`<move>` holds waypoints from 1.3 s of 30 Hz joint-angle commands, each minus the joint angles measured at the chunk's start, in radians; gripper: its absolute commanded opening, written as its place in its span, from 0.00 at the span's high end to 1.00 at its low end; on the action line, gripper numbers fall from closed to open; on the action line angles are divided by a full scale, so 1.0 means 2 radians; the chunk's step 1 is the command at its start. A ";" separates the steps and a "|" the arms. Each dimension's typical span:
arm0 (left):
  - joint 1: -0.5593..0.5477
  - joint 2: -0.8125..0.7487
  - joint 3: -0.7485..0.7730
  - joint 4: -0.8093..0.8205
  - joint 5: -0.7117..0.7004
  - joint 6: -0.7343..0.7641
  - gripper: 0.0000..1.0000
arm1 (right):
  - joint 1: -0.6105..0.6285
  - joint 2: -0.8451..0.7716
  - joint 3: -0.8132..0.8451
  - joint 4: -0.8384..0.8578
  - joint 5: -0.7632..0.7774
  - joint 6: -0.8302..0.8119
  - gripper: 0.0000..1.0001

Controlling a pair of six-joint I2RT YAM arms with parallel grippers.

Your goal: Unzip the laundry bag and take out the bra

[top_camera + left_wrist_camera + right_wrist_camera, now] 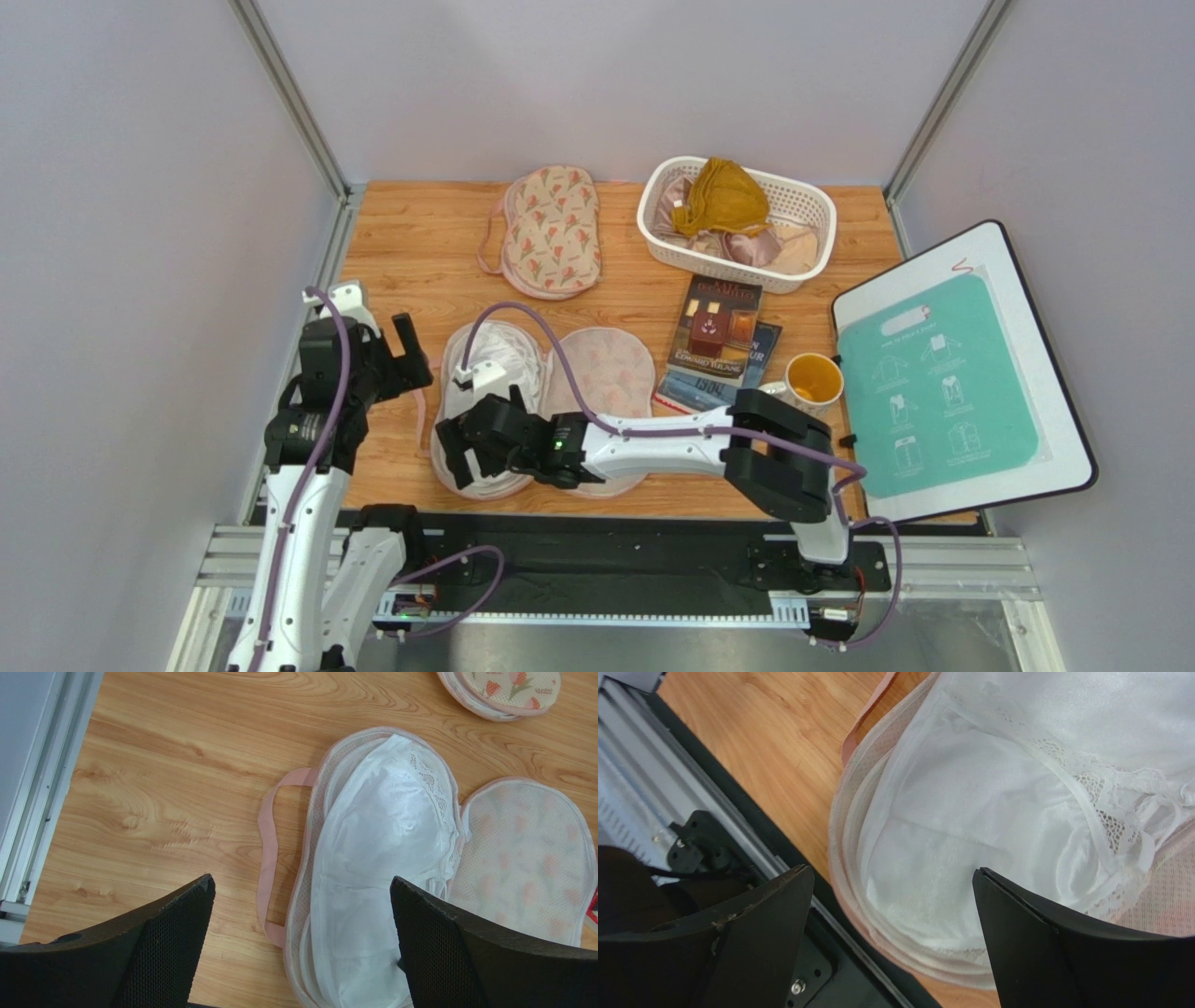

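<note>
The laundry bag [615, 375] lies unzipped and spread flat near the table's front, its floral mesh lid [526, 854] folded out to the right. The white bra [502, 367] rests in the left half, shiny cups up [379, 854], lace edge showing [1116, 812]. A pink handle loop [270, 847] sticks out on the bag's left. My left gripper [386, 336] hangs open just left of the bag, over the handle and bag edge [302, 878]. My right gripper [456, 451] hovers open over the bag's near end [892, 870], above the bra and the pink rim [847, 854].
A second floral bag [551, 228] lies shut at the back. A white basket [659, 224] at the back right holds a mustard garment [718, 196] and pinkish satin. Books [716, 336], a cup [814, 378] and a white board with a teal sheet [954, 378] sit at right.
</note>
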 commanded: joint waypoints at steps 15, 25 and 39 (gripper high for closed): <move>0.005 -0.013 -0.005 0.002 0.024 0.013 0.00 | -0.010 0.108 0.112 -0.080 0.094 -0.019 0.10; 0.005 -0.016 -0.005 0.002 0.025 0.013 0.00 | -0.011 0.065 0.095 -0.074 0.095 -0.038 0.71; 0.005 -0.022 -0.005 0.004 0.034 0.018 0.01 | -0.025 -0.126 0.087 -0.153 0.168 -0.112 1.00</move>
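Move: The bra lies folded in the open laundry bag, its middle about 4 cm ahead of the right hand, 1 cm to its right and 6 cm below. The bag's strap is some 9 cm left and 6 cm ahead of that hand; the opened lid is about 18 cm right and 3 cm ahead, and a second, closed bag some 34 cm ahead and 11 cm right. From the left hand the bra is roughly 8 cm right, 3 cm back and 16 cm below. Down by about 6 cm and forward about 4, the right hand sinks with wide-open fingers onto the middle of the bra, tipping slightly steeper. It closes them, pinching the white cloth between the fingertips, then lifts it quickly, about 15 cm, drifting right and a little forward over the bag while the fingers tilt up towards level. ##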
